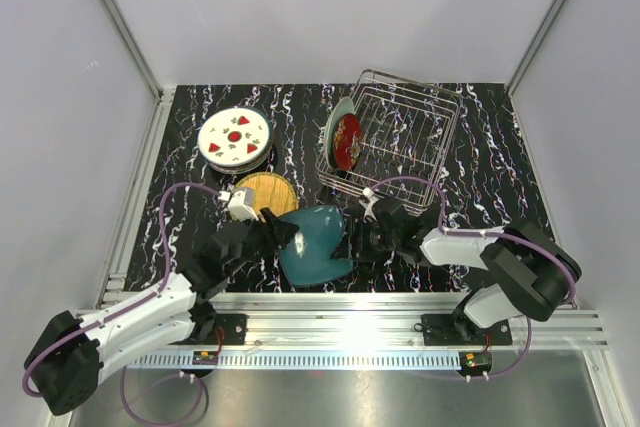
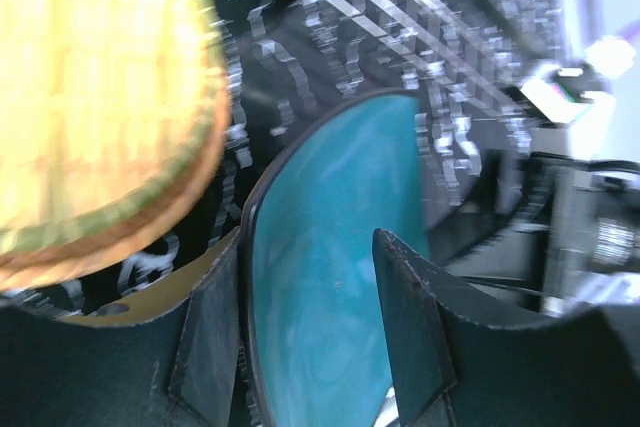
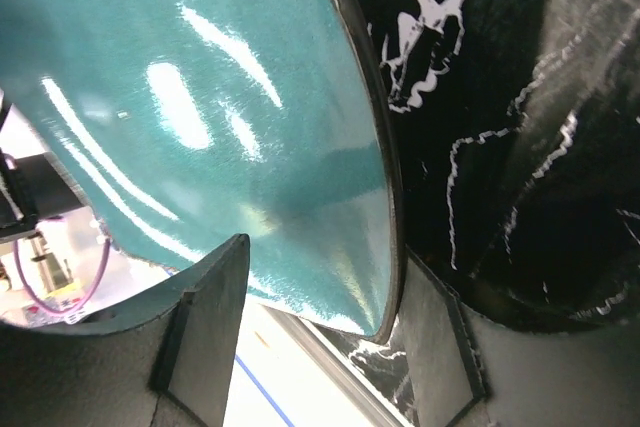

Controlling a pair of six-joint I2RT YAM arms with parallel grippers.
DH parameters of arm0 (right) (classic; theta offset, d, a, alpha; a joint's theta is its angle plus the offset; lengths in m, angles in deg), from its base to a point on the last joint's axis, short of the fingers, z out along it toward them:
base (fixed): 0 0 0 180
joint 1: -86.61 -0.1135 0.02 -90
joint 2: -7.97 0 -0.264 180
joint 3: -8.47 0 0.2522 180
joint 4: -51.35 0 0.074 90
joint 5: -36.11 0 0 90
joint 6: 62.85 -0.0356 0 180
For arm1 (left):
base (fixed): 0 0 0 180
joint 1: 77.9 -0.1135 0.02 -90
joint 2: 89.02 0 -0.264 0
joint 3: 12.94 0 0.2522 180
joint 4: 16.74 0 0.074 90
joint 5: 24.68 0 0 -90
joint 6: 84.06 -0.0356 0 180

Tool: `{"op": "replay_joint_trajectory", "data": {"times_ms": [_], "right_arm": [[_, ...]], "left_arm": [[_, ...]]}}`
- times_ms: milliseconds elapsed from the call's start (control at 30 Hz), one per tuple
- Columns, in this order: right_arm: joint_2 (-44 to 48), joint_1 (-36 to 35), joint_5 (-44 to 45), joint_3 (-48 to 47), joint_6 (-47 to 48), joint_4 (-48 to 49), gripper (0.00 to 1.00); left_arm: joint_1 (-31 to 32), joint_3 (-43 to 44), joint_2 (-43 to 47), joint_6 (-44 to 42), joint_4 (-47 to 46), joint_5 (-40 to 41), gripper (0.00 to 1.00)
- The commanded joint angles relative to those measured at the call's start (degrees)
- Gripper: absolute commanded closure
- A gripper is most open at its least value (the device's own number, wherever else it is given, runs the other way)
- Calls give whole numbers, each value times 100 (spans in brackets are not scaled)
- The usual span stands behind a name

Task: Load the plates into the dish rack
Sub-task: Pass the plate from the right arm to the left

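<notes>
A dark teal plate (image 1: 315, 242) stands tilted near the table's front, between my two grippers. My left gripper (image 1: 283, 232) straddles its left rim. In the left wrist view the teal plate (image 2: 330, 197) has its rim against one finger (image 2: 210, 337), and the other finger (image 2: 415, 337) stands off its face, so the left gripper (image 2: 310, 247) is open. My right gripper (image 1: 352, 235) straddles the opposite rim. In the right wrist view the teal plate (image 3: 200, 97) lies along one finger (image 3: 440, 347), and the right gripper (image 3: 325, 257) is open. The dish rack (image 1: 420, 112) holds a red plate (image 1: 347, 140) and a mint-green plate (image 1: 338, 119).
An orange-tan plate (image 1: 268, 192) lies flat just behind my left gripper and also fills the upper left of the left wrist view (image 2: 90, 97). A white strawberry plate (image 1: 235, 137) tops a stack at the back left. A metal rail (image 1: 330, 302) runs along the near edge.
</notes>
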Motion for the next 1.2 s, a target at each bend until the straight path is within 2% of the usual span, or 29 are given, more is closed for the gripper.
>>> {"op": "replay_joint_trajectory", "data": {"times_ms": [0,133,333,433,467,667,800,833,1167], "right_arm": [[-415,-48,-115,19,69,467,35],[-380,57,-221,19,60,529,36],[-125,163,-397,-33,112,476,36],[95,180,-371,-42,173,310,36],[191,198,-362,-42,191,213,36],[560,259,-344,19,209,72,36],[789,295,-336,-25,235,-139,33],[842,303,-327,-51,262,-191,29],[1264,391,218,-86,657,-921,13]], "left_arm": [[439,118,-9,274,-1118,-1680,49],[527,188,-193,230,-1188,-1795,54],[966,495,-501,-42,-873,-1435,60],[1072,671,-563,-200,-583,-1267,66],[1081,776,-571,-227,-382,-1137,73],[1098,979,-650,-464,85,-968,84],[1116,1146,-756,-552,288,-872,97],[1116,1198,-765,-569,419,-837,100],[1116,2015,-352,-526,1615,524,100]]}}
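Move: The left hand has its half-open fingers either side of the raised left rim of the teal plate, whose middle lies about 6 cm to its right, 5 cm back and some 4 cm lower. The wooden round plate lies around 6 cm ahead, 5 cm left and 8 cm below the left hand. From the right hand, whose open fingers still straddle the opposite rim, the teal plate's middle is about 7 cm left, level fore and aft, slightly higher; the dish rack stands some 22 cm ahead and 9 cm right. With the teal plate's rim between its fingers, the left hand first goes about 5 cm right while rising some 4 cm, then draws back and sinks before lifting again a little at the end, turning about 15 degrees clockwise and narrowing its fingers steadily from half open to a quarter open around the rim. The right hand stays low with its fingers straddling the other rim, eases back a centimetre or so and to its right, then comes forward again, rises about 2 cm and opens wider, to nearly its full gap. ##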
